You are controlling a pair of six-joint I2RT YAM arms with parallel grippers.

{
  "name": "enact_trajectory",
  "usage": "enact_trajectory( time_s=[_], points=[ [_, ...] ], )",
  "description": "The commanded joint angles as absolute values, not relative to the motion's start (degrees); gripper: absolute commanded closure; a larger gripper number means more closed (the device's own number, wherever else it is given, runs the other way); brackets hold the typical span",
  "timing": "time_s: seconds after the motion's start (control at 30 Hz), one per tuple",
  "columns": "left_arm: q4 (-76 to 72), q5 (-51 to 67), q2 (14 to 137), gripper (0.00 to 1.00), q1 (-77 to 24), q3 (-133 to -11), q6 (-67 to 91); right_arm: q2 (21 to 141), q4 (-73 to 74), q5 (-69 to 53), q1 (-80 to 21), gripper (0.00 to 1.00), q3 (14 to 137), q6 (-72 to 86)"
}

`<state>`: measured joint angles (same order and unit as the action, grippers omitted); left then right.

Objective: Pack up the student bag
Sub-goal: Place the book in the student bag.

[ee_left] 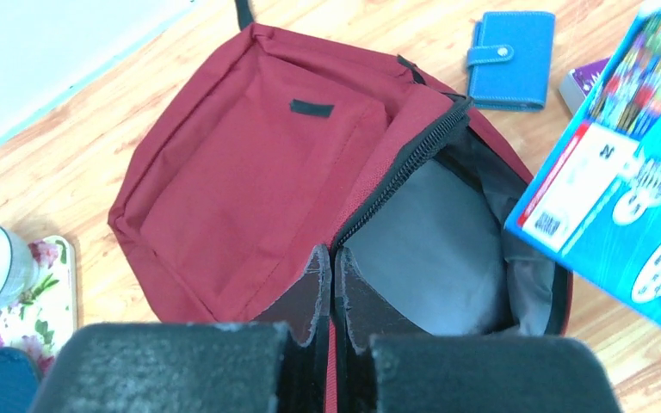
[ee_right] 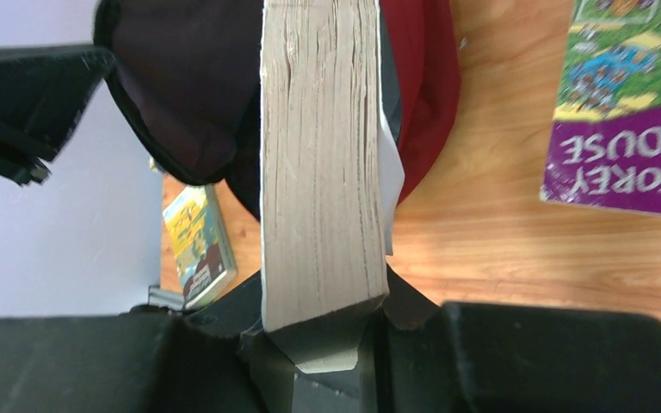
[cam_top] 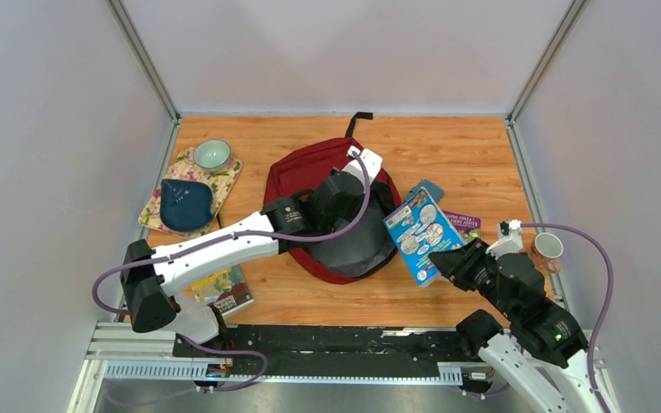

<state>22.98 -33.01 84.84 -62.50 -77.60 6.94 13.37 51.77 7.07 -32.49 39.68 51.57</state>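
Note:
The student bag (cam_top: 305, 168) is a dark red backpack lying flat mid-table, its main zipper undone and the grey lining showing (ee_left: 447, 232). My left gripper (cam_top: 342, 200) (ee_left: 333, 267) is shut on the red edge of the bag's opening, and a thin strip of fabric shows between the fingers. My right gripper (cam_top: 449, 258) (ee_right: 327, 331) is shut on a thick blue-covered book (cam_top: 420, 231) (ee_right: 323, 172). It holds the book tilted just right of the bag's open mouth, page edges toward the wrist camera.
A blue wallet (cam_top: 426, 188) and a purple book (cam_top: 463, 222) lie right of the bag, with a mug (cam_top: 548, 247) near the right wall. On the left are a floral mat (cam_top: 224, 181), a teal cup (cam_top: 212, 155), a dark blue dish (cam_top: 185, 204) and a yellow book (cam_top: 224, 291).

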Motion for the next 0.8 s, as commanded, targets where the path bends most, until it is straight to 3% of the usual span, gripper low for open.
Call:
enact_trajectory(
  time_s=[0.0,0.4,0.77],
  points=[
    [17.8,-36.6,80.2,1.00,-62.0,-76.7,6.2,12.7,46.1,-3.2,-32.6,1.00,38.5,55.6],
    [16.3,-26.5,79.5,1.00,-61.9,-77.6,6.8,21.3,17.1,-17.0,-32.7,1.00,22.9,70.6],
    [20.0,-20.4,83.1,1.00,-61.9,-81.8,7.4,40.0,-10.5,-12.4,-32.7,1.00,18.7,80.5]
  ],
)
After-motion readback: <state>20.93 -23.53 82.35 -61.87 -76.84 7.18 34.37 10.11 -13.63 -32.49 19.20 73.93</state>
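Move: About 17 cm to the left of the right hand, some 7 cm ahead and 17 cm below, lies the middle of the student bag's opening; the hand still holds the blue book. On the table, about 18 cm below the hand, the wallet sits some 22 cm ahead and 1 cm right, the purple book 8 cm ahead and 8 cm right. From the left hand, which still pinches the flap's zip edge, the opening lies about 6 cm back, 2 cm right and 22 cm down. Swinging left and down towards the bag opening, the right hand carries the blue book about 11 cm left and 6 cm lower, then adds some 5 cm forward to send its leading end under the raised flap. Its wrist rolls left side up and tips down, some 30 degrees in all, grip kept. The left hand keeps pinching the flap, lifting it 2 cm, then easing slightly back and right. ##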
